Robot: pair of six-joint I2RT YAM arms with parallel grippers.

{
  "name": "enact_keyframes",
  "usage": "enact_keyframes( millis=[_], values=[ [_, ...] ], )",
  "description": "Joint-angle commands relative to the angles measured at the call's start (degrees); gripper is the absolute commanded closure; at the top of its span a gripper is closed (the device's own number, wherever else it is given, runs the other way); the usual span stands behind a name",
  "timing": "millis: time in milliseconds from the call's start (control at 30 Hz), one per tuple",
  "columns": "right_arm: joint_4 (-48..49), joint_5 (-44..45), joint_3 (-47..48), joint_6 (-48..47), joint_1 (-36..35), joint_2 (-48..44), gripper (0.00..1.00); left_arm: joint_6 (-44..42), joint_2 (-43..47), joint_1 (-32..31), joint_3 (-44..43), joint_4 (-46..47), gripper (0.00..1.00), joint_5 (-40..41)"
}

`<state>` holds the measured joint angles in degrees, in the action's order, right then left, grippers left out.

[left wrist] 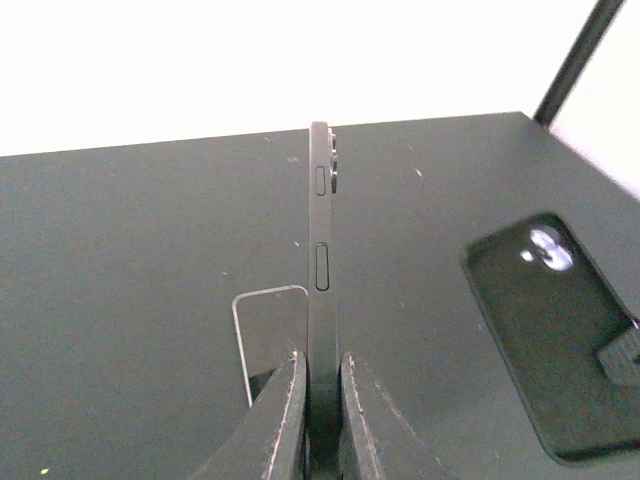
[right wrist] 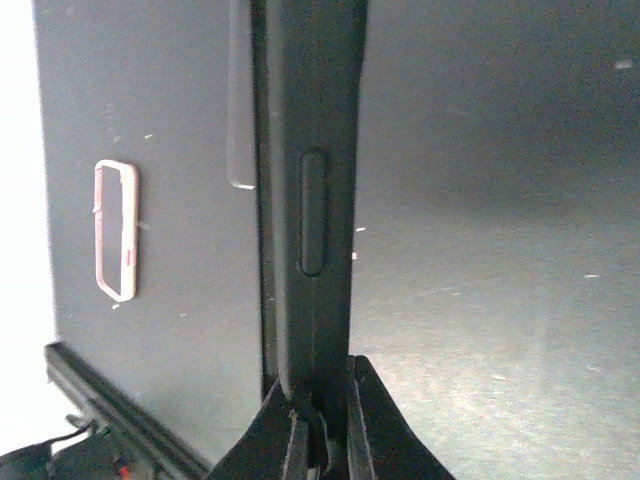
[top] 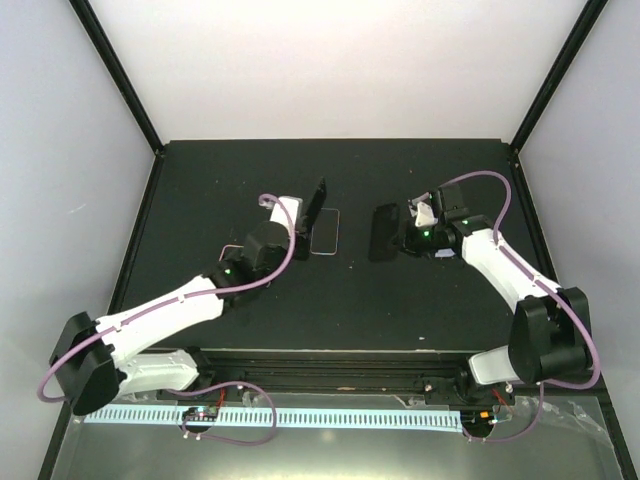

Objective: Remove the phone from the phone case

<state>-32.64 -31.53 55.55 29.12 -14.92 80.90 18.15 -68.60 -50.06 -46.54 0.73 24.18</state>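
Observation:
A thin black phone (top: pixel 316 205) stands on edge above the table, its side buttons and camera bump facing the left wrist view (left wrist: pixel 321 260). My left gripper (top: pixel 298 228) (left wrist: pixel 320 375) is shut on its lower end. To its right, apart from it, the empty black phone case (top: pixel 383 232) shows its camera opening in the left wrist view (left wrist: pixel 550 340). My right gripper (top: pixel 405 238) (right wrist: pixel 322 395) is shut on the case's edge (right wrist: pixel 310 180), whose raised button cover faces the right wrist camera.
A thin pale rectangular outline (top: pixel 338 232) (left wrist: pixel 240 330) lies on the black table (top: pixel 330 300) just below the phone. A pink rectangular outline (right wrist: pixel 115 230) lies further left. White walls stand round the table.

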Motion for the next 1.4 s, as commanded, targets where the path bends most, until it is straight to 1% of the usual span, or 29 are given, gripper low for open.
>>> enact_keyframes(
  millis=[0, 67, 133, 267, 367, 467, 567, 767, 967, 1300, 1367],
  values=[
    [-0.18, 4.9, -0.04, -3.37, -0.02, -1.54, 0.99, 5.03, 4.95, 2.89, 3.93, 4.87, 0.98, -2.26],
    [0.02, 5.05, 0.23, -4.55, -0.01, -1.86, 0.99, 4.27, 6.08, 3.66, 5.45, 3.84, 0.98, -0.87],
    [0.33, 3.27, 0.77, -7.43, 0.12, -1.93, 0.99, 1.85, 6.39, 4.21, 6.34, 3.12, 0.99, 1.38],
    [0.99, -2.1, 1.42, -16.81, 0.39, -2.09, 0.99, -3.79, 4.02, 4.37, 6.1, 0.24, 0.98, 6.0],
    [2.52, -6.19, -0.6, -23.8, 0.7, -2.92, 0.99, -7.17, 1.31, 4.36, 4.91, -1.99, 0.98, 9.47],
    [4.2, -8.72, -2.96, -26.09, 1.66, -4.0, 0.99, -9.31, 0.03, 4.35, 4.38, -2.45, 0.98, 11.3],
    [3.27, -15.27, -2.36, -29.01, 3.62, -3.65, 0.99, -11.48, -0.96, 4.36, 3.93, -2.52, 0.98, 12.61],
    [2.78, -18.68, -1.66, -29.53, 4.98, -2.89, 0.99, -17.78, -4.4, 3.67, 1.19, -4.3, 0.98, 15.95],
    [3.46, -19.1, -2.07, -29.25, 5.7, -2.59, 0.99, -25.53, -11.88, 1.18, -1.87, -4.93, 0.98, 21.14],
    [3.49, -20.35, -1.77, -28.91, 6.98, -0.87, 0.99, -34.5, -21.3, 0.32, -4.53, -3.69, 0.98, 21.67],
    [3.15, -20.39, -1.5, -29.11, 7.33, -0.24, 0.99, -37.49, -24.16, 0.08, -5.09, -2.21, 0.98, 23.47]
  ],
)
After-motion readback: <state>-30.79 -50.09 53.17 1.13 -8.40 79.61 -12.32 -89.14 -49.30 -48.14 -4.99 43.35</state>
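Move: The left hand holds the bare black phone. The bare table where it seems headed, beside the silver phone, lies about 8 cm ahead, 5 cm left and 22 cm below. The silver phone is roughly 8 cm ahead and 4 cm right, the pink phone 5 cm back and 18 cm left. From the right hand, holding the empty black case, that spot is some 8 cm ahead and 28 cm left, the lilac case 6 cm ahead and 11 cm right, all about 12 cm below. Leftward at first, sinking soon after, then mostly down, the left hand carries the pinched black phone to the silver phone's left side, about 12 cm lower in all and slightly forward, with a small drift back right. Its wrist rolls some 50 degrees, left side rising, tipping the phone towards flat. The right hand keeps the case, lifts slightly, tips its fingers up and turns counter-clockwise, then nearly holds. ##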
